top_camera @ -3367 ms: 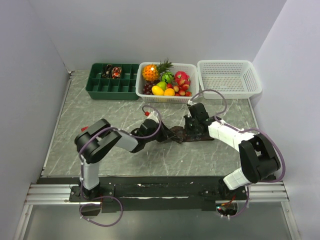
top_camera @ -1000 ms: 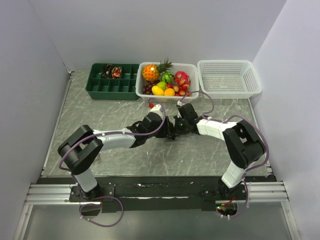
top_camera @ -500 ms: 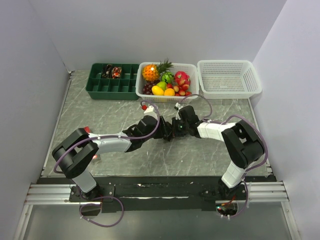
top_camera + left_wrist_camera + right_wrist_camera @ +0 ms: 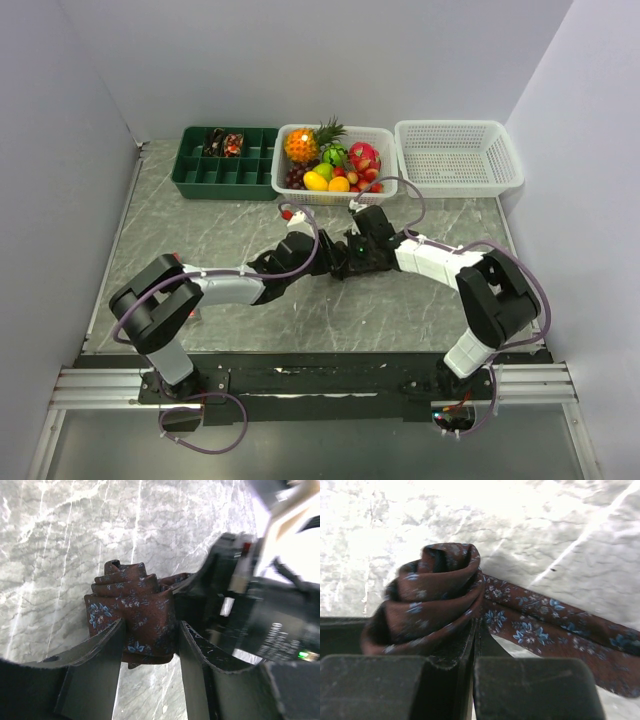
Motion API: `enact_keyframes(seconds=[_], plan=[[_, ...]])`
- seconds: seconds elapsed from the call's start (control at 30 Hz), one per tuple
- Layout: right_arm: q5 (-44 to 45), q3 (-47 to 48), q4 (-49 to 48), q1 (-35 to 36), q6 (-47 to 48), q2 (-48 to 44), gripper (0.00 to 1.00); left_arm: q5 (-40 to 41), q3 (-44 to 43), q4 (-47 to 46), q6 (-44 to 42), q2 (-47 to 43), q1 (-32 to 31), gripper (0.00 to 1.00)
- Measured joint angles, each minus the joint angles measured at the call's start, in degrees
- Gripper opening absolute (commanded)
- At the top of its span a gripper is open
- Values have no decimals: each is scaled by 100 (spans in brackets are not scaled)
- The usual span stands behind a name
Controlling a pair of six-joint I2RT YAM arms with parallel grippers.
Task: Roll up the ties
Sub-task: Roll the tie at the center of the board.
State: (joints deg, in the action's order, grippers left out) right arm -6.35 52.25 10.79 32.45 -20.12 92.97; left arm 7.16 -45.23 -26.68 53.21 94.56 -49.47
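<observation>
One dark brown tie (image 4: pixel 131 611) with small blue flowers is wound into a coil on the marble table. My left gripper (image 4: pixel 150 627) straddles the coil's lower part, a finger on each side. In the right wrist view the coil (image 4: pixel 427 607) rests over the left finger, and its loose tail (image 4: pixel 555 625) runs off to the right. My right gripper (image 4: pixel 476 622) is shut where the tail leaves the coil. From above, both grippers (image 4: pixel 328 260) (image 4: pixel 348 258) meet at mid-table and hide the tie. More rolled ties (image 4: pixel 222 145) sit in a green tray (image 4: pixel 225 180).
A white basket (image 4: pixel 283 160) of toy fruit stands behind the grippers, and another white basket (image 4: pixel 460 124) with nothing in it at the back right. Grey walls close in the table on the left, right and back.
A few seconds ago the tie lay partly spread between the grippers; now it is a tight coil. In the last second the right gripper shifted sideways, and the right elbow swung slightly outward.
</observation>
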Motion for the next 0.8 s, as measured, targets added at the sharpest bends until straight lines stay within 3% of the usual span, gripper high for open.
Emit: enact_keyframes(seconds=[0.8], plan=[[981, 48, 831, -205, 330, -673, 0, -284, -605, -129, 46, 605, -122, 55]])
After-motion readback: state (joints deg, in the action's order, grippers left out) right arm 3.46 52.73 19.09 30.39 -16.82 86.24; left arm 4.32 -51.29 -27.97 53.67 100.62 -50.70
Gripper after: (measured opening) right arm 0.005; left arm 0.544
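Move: The rolled part of the tie sits just off both hands. From the right hand, whose fingers are already shut at the roll's inner edge, its middle is about 3 cm left, 1 cm ahead and roughly level. From the left hand it is about 3 cm right, 1 cm ahead and 3 cm lower. From the right hand, the flat tail lies some 6 cm right, 1 cm back and 2 cm lower; the fruit basket is about 23 cm ahead and 4 cm left. Rightward together: the right hand, still shut on the tie beside the roll, goes about 5 cm right and rises some 2 cm, its left side tipping down about 10 degrees. The left hand follows some 3.5 cm, first sinking a centimetre and coming back up, its half-open fingers kept around the roll without closing. ##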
